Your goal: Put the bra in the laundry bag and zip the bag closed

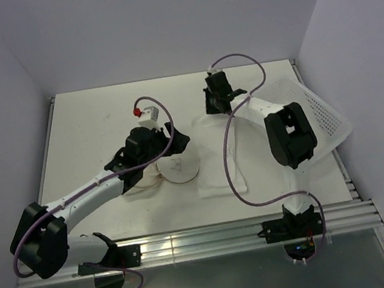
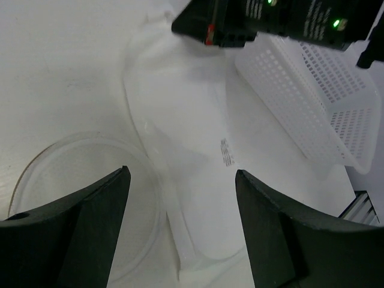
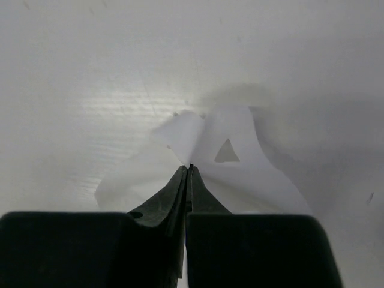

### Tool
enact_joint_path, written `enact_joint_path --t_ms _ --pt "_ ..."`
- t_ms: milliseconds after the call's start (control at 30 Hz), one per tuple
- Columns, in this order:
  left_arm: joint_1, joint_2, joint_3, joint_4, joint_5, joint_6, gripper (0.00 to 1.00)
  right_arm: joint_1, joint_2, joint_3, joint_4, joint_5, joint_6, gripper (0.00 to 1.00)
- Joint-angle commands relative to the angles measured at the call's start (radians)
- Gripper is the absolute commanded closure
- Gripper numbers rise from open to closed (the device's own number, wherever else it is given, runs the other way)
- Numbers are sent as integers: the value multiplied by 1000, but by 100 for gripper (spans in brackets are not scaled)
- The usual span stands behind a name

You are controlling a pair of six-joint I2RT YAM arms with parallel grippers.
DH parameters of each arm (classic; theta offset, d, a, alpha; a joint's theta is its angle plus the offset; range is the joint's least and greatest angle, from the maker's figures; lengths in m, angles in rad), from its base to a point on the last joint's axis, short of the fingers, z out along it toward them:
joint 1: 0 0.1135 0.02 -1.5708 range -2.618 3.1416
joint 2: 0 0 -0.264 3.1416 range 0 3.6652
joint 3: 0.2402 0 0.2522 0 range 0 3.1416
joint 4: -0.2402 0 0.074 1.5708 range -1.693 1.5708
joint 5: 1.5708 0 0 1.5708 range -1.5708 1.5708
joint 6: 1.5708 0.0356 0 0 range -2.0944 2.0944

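Observation:
The laundry bag lies flat as a long off-white strip in the middle of the table. My right gripper (image 1: 218, 103) is shut on its far end; in the right wrist view the shut jaws (image 3: 190, 167) pinch a raised fold of the fabric (image 3: 234, 150). The bra's cup (image 1: 179, 167), round and white with a small dark mark, sits just left of the laundry bag. My left gripper (image 1: 174, 141) hovers open and empty over the bra's far side. In the left wrist view its fingers (image 2: 114, 192) straddle the laundry bag, with the bra cup's round rim (image 2: 72, 150) at the left.
A white perforated plastic tray (image 1: 320, 115) stands tilted at the right, against the table's edge, and shows in the left wrist view (image 2: 312, 102). The right arm's body (image 1: 289, 134) hangs to the right of the laundry bag. Grey walls close in the back and both sides.

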Motion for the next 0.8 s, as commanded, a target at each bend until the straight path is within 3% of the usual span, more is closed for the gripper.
enact_joint_path --t_ms 0,100,367,600,767 --pt "-36 4 17 39 29 10 23 0 -90 44 177 50 -12 100" --pt "-64 -5 -17 31 -5 5 21 3 -206 -26 238 74 -9 100" --pt "-77 -6 -120 128 38 7 2 37 -611 -281 282 95 11 100" --pt "-110 -25 -129 205 88 85 1 141 -939 -413 207 149 2 100" --pt "-186 -166 -135 160 9 108 1 296 -1177 -355 44 293 -26 100"
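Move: The right hand already pinches the bra's far end just above the table; the bra's middle lies about 12 cm back from it and 4 below. The open laundry bag is roughly 27 cm to that hand's left and 15 back, its lid 13 left and 13 back, the white basket 28 right and 4 back. From the open left hand, the bra's middle is some 6 cm ahead, 8 right and 17 below; the lid is 5 ahead, 5 left, the bag 4 ahead, 19 left. Keeping the bra's end pinched in shut fingers, the right hand hoists it fast, first almost straight up and then up and back over where the bra lay, about 29 cm higher and 17 cm back, while its wrist tips some 40 degrees from steeply down to nearly level. The empty left hand draws back about 6 cm and a little right, dips towards the table and partly rises again, swinging slightly clockwise and opening its fingers fully. ##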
